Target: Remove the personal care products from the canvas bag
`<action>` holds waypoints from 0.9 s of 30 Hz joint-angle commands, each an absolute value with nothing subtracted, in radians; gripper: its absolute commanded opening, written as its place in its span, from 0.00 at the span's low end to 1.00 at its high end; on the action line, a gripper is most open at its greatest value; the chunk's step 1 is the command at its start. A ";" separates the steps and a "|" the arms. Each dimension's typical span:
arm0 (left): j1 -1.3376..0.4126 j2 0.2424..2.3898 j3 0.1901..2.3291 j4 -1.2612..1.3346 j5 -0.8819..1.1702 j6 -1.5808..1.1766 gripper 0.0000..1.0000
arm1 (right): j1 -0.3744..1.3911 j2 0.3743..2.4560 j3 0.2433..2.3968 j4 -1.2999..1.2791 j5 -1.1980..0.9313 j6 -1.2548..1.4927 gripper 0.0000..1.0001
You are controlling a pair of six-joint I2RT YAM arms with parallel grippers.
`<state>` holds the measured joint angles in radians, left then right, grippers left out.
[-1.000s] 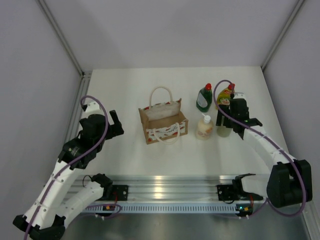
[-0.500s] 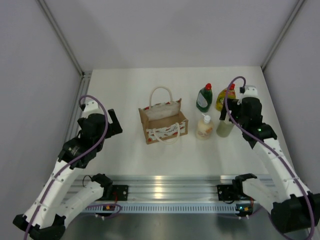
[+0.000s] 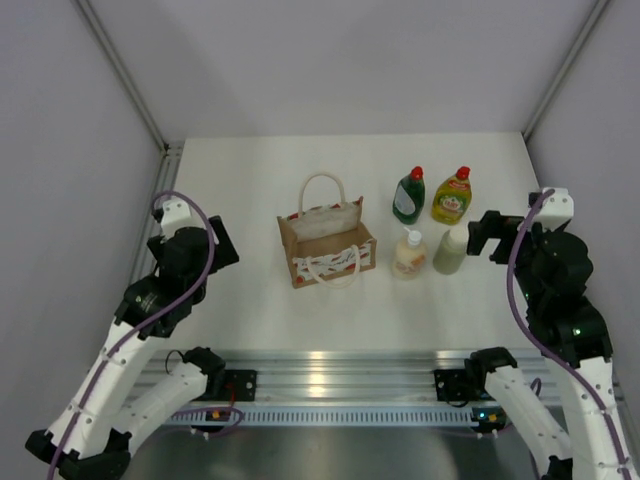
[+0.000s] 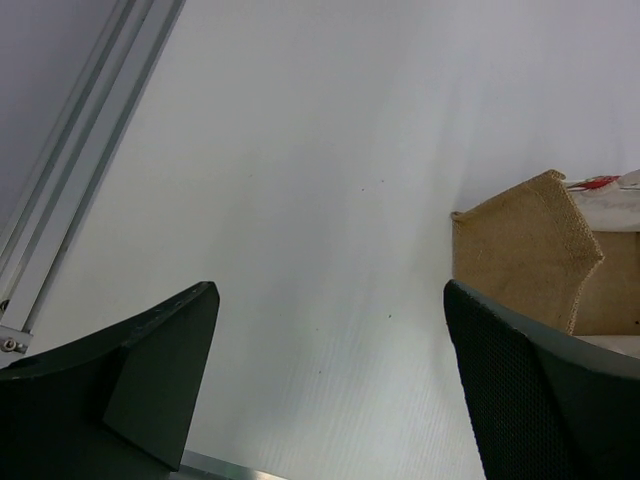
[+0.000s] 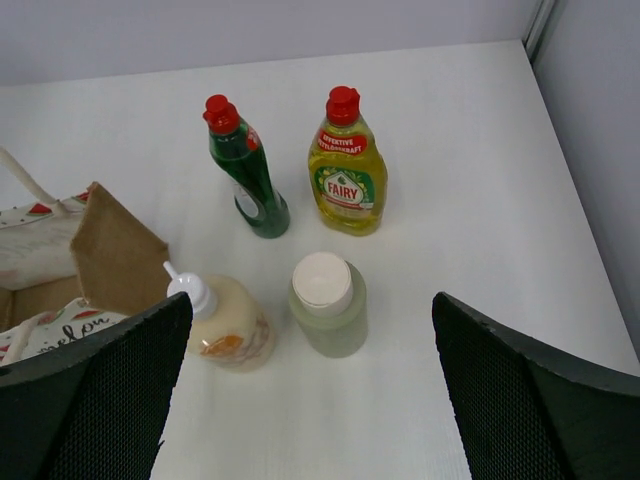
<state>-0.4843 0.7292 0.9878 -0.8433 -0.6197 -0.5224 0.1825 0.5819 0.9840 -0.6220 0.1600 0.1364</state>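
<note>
The tan canvas bag [image 3: 325, 245] stands mid-table with one rope handle up and the other hanging down over its front; a corner of the bag [image 4: 530, 255] [image 5: 115, 260] shows in both wrist views. Just right of it stand the personal care products: a dark green bottle [image 3: 408, 195] [image 5: 245, 170], a yellow bottle [image 3: 452, 196] [image 5: 347, 165], a cream pump bottle [image 3: 408, 254] [image 5: 225, 318] and a pale cylinder with a white cap [image 3: 450, 250] [image 5: 328, 304]. My right gripper [image 3: 497, 236] [image 5: 310, 400] hangs open to the right of the bottles, holding nothing. My left gripper [image 3: 222, 243] [image 4: 330, 385] is open over bare table, left of the bag.
White walls close in the table on the left, back and right. An aluminium rail [image 3: 330, 385] runs along the near edge, and a metal frame strip [image 4: 75, 170] borders the table's left side.
My right gripper has opened, let go of the pale cylinder and drawn back to the right. The cylinder now stands alone beside the pump bottle. The left arm shifted slightly left.
</note>
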 commanded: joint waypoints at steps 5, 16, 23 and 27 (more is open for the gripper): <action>-0.485 0.643 1.055 -0.839 -0.629 -0.446 0.98 | 0.265 0.457 0.996 -0.733 0.219 0.104 1.00; -0.483 0.439 1.000 -0.838 -0.630 -0.406 0.98 | 0.385 0.319 0.954 -0.781 0.411 0.113 0.99; -0.485 0.397 0.893 -0.786 -0.643 -0.434 0.98 | 0.391 0.330 0.950 -0.779 0.425 0.112 1.00; -0.483 0.420 0.880 -0.781 -0.624 -0.433 0.98 | 0.394 0.324 0.934 -0.778 0.440 0.110 0.99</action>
<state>-0.4843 0.4038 0.8803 -0.8383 -0.6323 -0.4282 0.3740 0.3225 0.9428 -0.7658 0.4034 0.1223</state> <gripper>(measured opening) 0.982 0.993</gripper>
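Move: Standing some 9 cm ahead of the right hand, about 1 cm to its left and 22 cm below is the pale green bottle. The pump bottle is roughly 9 cm to the left of that bottle, the yellow Fairy bottle about 10 cm beyond it, and the dark green bottle 10 cm beyond and 9 cm to the left of it. From the left hand the pale green bottle is about 9 cm ahead and 47 cm right, the emptied canvas bag 10 cm ahead, 22 cm right and 17 cm below. Drawing back empty and open, both hands leave the work: the right pulls about 6 cm straight back, away from the pale green bottle, easing a little right before it stops. The left climbs some 5.5 cm while going back and left, away from the canvas bag, its fingers tipping up about 15 degrees, then sinks again by about 4 cm. ##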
